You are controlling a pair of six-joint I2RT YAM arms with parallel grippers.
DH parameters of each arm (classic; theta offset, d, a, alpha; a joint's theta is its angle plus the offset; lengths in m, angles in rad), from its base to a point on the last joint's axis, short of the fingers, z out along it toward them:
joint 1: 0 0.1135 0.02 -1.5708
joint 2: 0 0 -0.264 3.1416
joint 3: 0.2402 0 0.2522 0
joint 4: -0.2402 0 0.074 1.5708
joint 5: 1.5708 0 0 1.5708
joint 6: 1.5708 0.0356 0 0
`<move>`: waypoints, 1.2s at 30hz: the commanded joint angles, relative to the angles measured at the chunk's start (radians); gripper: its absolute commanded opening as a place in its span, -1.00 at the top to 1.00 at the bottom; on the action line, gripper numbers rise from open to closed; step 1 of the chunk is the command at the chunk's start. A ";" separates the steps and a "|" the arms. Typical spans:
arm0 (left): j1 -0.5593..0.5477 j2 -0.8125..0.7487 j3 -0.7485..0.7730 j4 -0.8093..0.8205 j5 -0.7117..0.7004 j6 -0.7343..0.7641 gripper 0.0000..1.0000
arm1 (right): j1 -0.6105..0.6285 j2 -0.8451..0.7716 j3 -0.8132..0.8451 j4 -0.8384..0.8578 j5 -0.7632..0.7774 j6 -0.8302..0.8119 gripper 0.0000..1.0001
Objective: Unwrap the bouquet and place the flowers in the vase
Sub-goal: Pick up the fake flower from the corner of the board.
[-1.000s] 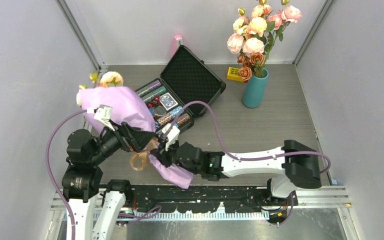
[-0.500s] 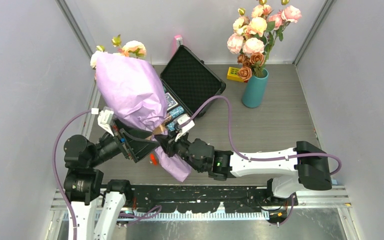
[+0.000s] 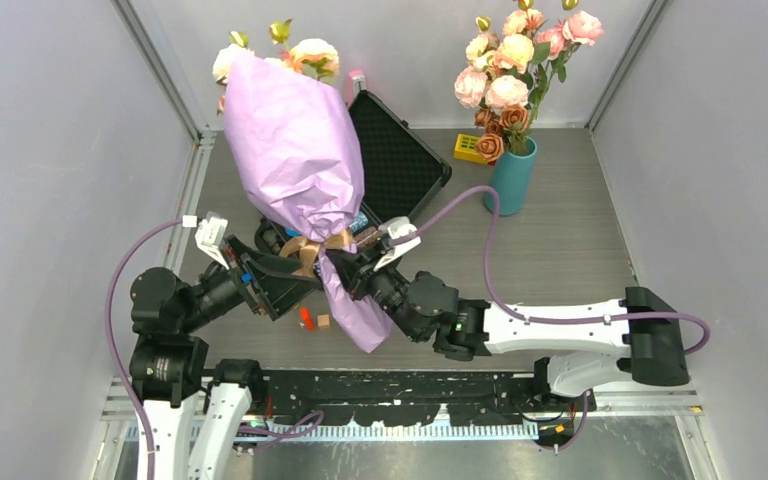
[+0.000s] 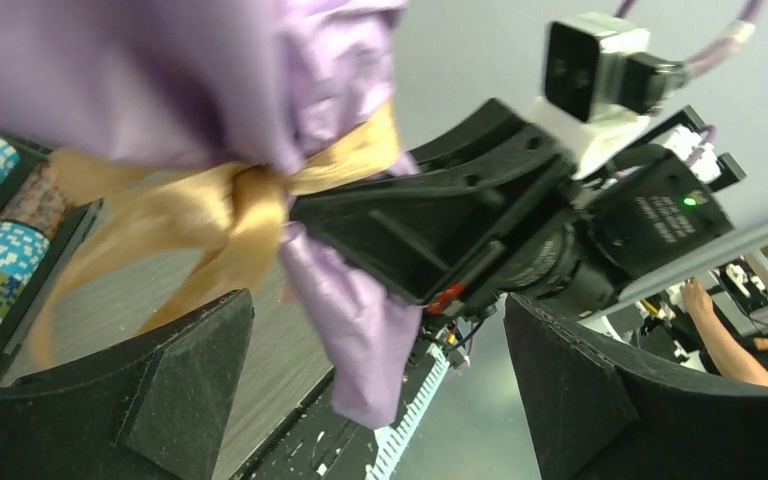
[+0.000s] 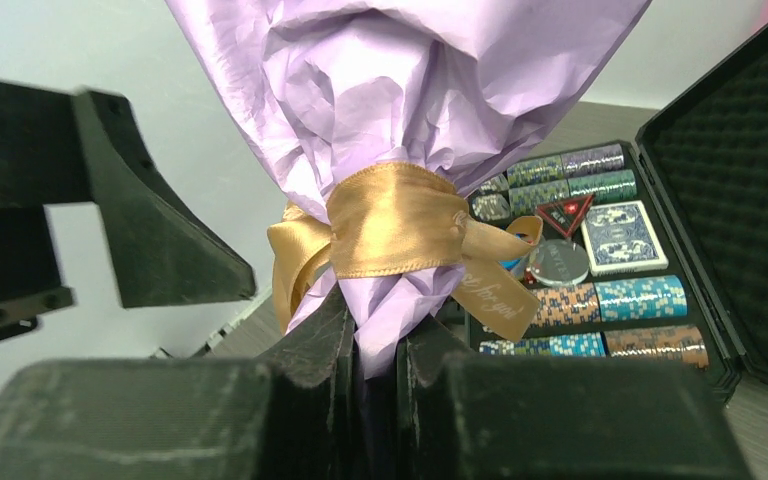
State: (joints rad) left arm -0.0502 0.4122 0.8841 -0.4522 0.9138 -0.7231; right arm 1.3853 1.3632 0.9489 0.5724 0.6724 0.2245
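The bouquet (image 3: pixel 295 150) stands nearly upright above the table, lilac paper flaring toward the back. The flowers (image 3: pixel 305 55) peek out of its top. A tan ribbon (image 3: pixel 315 248) ties its neck. My right gripper (image 3: pixel 348 268) is shut on the lilac paper just below the ribbon (image 5: pixel 395 220), seen close in the right wrist view (image 5: pixel 372 350). My left gripper (image 3: pixel 295 272) stands open beside the neck, touching nothing; in its own view the paper tail (image 4: pixel 360 330) hangs between its wide fingers (image 4: pixel 190 380). The teal vase (image 3: pixel 510 178) stands at the back right.
The vase holds a bigger bunch of pink-cream and rust roses (image 3: pixel 515 60). An open black case (image 3: pixel 400 160) with poker chips and cards (image 5: pixel 610 290) lies behind the bouquet. A yellow block (image 3: pixel 467 148) sits near the vase. Small red and tan pieces (image 3: pixel 312 320) lie under the bouquet.
The right gripper has lifted the bouquet and swung it from lying leftward to nearly upright, flowers now at the back. The left gripper stayed open at the neck.
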 commanded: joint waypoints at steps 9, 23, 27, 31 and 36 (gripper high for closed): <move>0.005 -0.009 0.003 -0.185 -0.161 0.227 -0.99 | 0.000 -0.123 -0.032 0.146 -0.020 0.023 0.99; 0.005 -0.030 0.022 -0.095 -0.183 0.208 -0.99 | 0.000 -0.137 -0.046 0.138 -0.115 0.017 1.00; 0.006 -0.015 -0.116 0.206 -0.085 -0.048 -0.99 | 0.000 -0.126 -0.042 0.143 -0.179 0.027 1.00; 0.004 -0.007 -0.179 0.370 -0.067 -0.159 -0.99 | -0.001 -0.111 -0.034 0.140 -0.227 0.035 1.00; 0.004 -0.021 -0.201 0.421 -0.070 -0.207 -0.99 | 0.000 -0.063 -0.010 0.139 -0.243 0.044 1.00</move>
State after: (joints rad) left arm -0.0502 0.4118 0.6819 -0.2142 0.8135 -0.8341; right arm 1.3834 1.2797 0.8917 0.6098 0.4660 0.2462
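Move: The gold ribbon bow on the wrapped bouquet is about 5 cm ahead of the open left hand, some 4 cm to its right and 2 cm higher; the right hand's shut fingers, pinching the paper, are roughly 2 cm nearer than the bow and 4 cm below it. The bulk of the purple wrap rises about 15 cm ahead and 15 above the left hand. From the right hand the bow sits 1 cm ahead, 1 cm left and about 4 cm up. Still pinching the wrap just under the bow, the right hand lifts the bouquet about 2 cm, then eases back 3 cm while turning roughly 10 degrees counter-clockwise. The left hand, fingers wide open throughout, dips about 5 cm while going forward and slightly left, comes partway up, then pushes forward again to the bow's left side, its fingertip against the ribbon and a hanging tail between the fingers. ##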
